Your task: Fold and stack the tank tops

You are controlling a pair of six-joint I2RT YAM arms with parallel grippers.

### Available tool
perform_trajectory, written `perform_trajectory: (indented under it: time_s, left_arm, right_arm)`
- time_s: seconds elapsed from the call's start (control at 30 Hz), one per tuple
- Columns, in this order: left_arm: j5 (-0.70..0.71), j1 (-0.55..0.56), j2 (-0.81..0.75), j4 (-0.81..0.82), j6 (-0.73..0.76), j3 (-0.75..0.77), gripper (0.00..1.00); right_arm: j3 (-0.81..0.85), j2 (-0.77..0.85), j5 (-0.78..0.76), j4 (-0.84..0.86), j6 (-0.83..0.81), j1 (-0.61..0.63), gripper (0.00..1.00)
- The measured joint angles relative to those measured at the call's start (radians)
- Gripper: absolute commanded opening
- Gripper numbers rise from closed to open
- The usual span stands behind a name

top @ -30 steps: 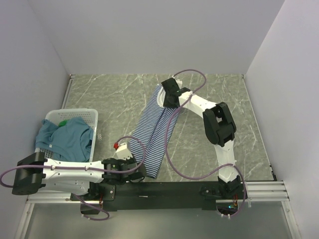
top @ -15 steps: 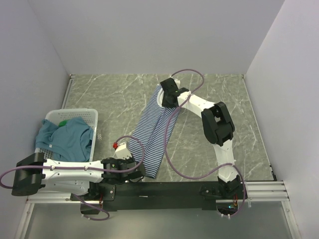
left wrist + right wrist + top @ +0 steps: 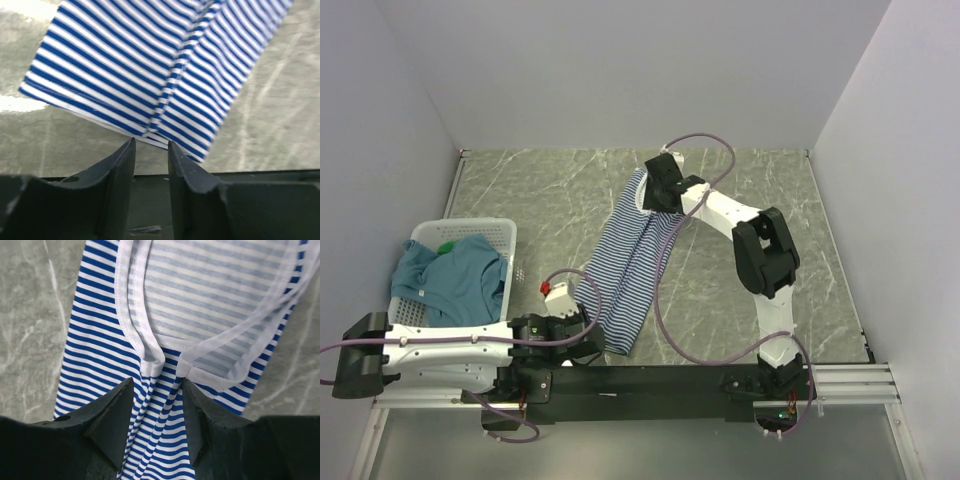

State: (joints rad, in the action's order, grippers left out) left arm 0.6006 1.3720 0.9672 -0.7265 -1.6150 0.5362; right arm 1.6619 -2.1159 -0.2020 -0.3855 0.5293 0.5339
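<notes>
The navy-and-white striped tank top (image 3: pixel 632 262) lies folded lengthwise in a long strip down the middle of the table. My left gripper (image 3: pixel 586 338) sits just short of its near hem (image 3: pixel 150 131); in the left wrist view the gripper (image 3: pixel 150 144) is open with nothing between its fingers. My right gripper (image 3: pixel 657 203) hovers over the neck end, open, its fingers (image 3: pixel 116 405) straddling the white-trimmed straps (image 3: pixel 150 360) without pinching them. The teal-blue tank top (image 3: pixel 455 278) and a bit of the green one (image 3: pixel 446 247) lie in the basket.
A white mesh basket (image 3: pixel 506 232) stands at the left edge of the table. A dark rail (image 3: pixel 650 378) runs along the near edge by the arm bases. Grey walls close in the table at the back and sides.
Both grippers have opened and let go of the striped top. My left arm has lifted slightly by the near hem, which now lies flat; the right gripper stays over the neck end.
</notes>
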Motion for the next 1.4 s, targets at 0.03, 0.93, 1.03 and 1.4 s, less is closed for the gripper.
perform_trajectory:
  time_s: [0.03, 0.93, 1.03, 1.4]
  left_arm:
    - [0.004, 0.000, -0.009, -0.005, 0.003, 0.011, 0.34]
    - [-0.089, -0.088, 0.405, 0.289, 0.295, 0.141, 0.01]
    - [-0.108, -0.088, 0.435, 0.318, 0.293, 0.116, 0.01]
    - [-0.119, -0.047, 0.433, 0.402, 0.256, 0.088, 0.01]
  right_arm:
    - [-0.014, 0.021, -0.007, 0.005, 0.000, 0.000, 0.50]
    - [-0.197, 0.111, 0.039, 0.148, 0.051, -0.054, 0.24]
    - [-0.212, 0.108, 0.026, 0.142, 0.054, -0.054, 0.22]
    - [-0.053, -0.069, 0.006, 0.097, 0.044, -0.054, 0.21]
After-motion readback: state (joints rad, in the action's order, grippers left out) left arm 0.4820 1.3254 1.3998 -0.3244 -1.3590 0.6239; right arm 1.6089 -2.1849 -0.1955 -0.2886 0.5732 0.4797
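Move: About 6 cm to the left hand's right, level with it and some 5 cm below, lies the right-hand corner of the striped tank top's lower hem; the hem's left-hand corner is about 11 cm ahead and 6 cm left of that hand. The right hand goes for the bottom of the white collar, roughly 2 cm ahead, 2 cm right and 5 cm below, with the tank top's outer right edge some 8 cm to its right, about level fore and aft. Swinging about 7 cm right over the hem while shutting its fingers, the left hand rises a little, then sinks onto the cloth beside the centre fold and slides its closed tips slightly right and back, having turned some 10 degrees clockwise. The right hand lifts about 4 cm clear, drifts right, narrows its still slightly open fingers and drops roughly 9 cm to the bottom of the collar, ending with a small forward and upward shift. ##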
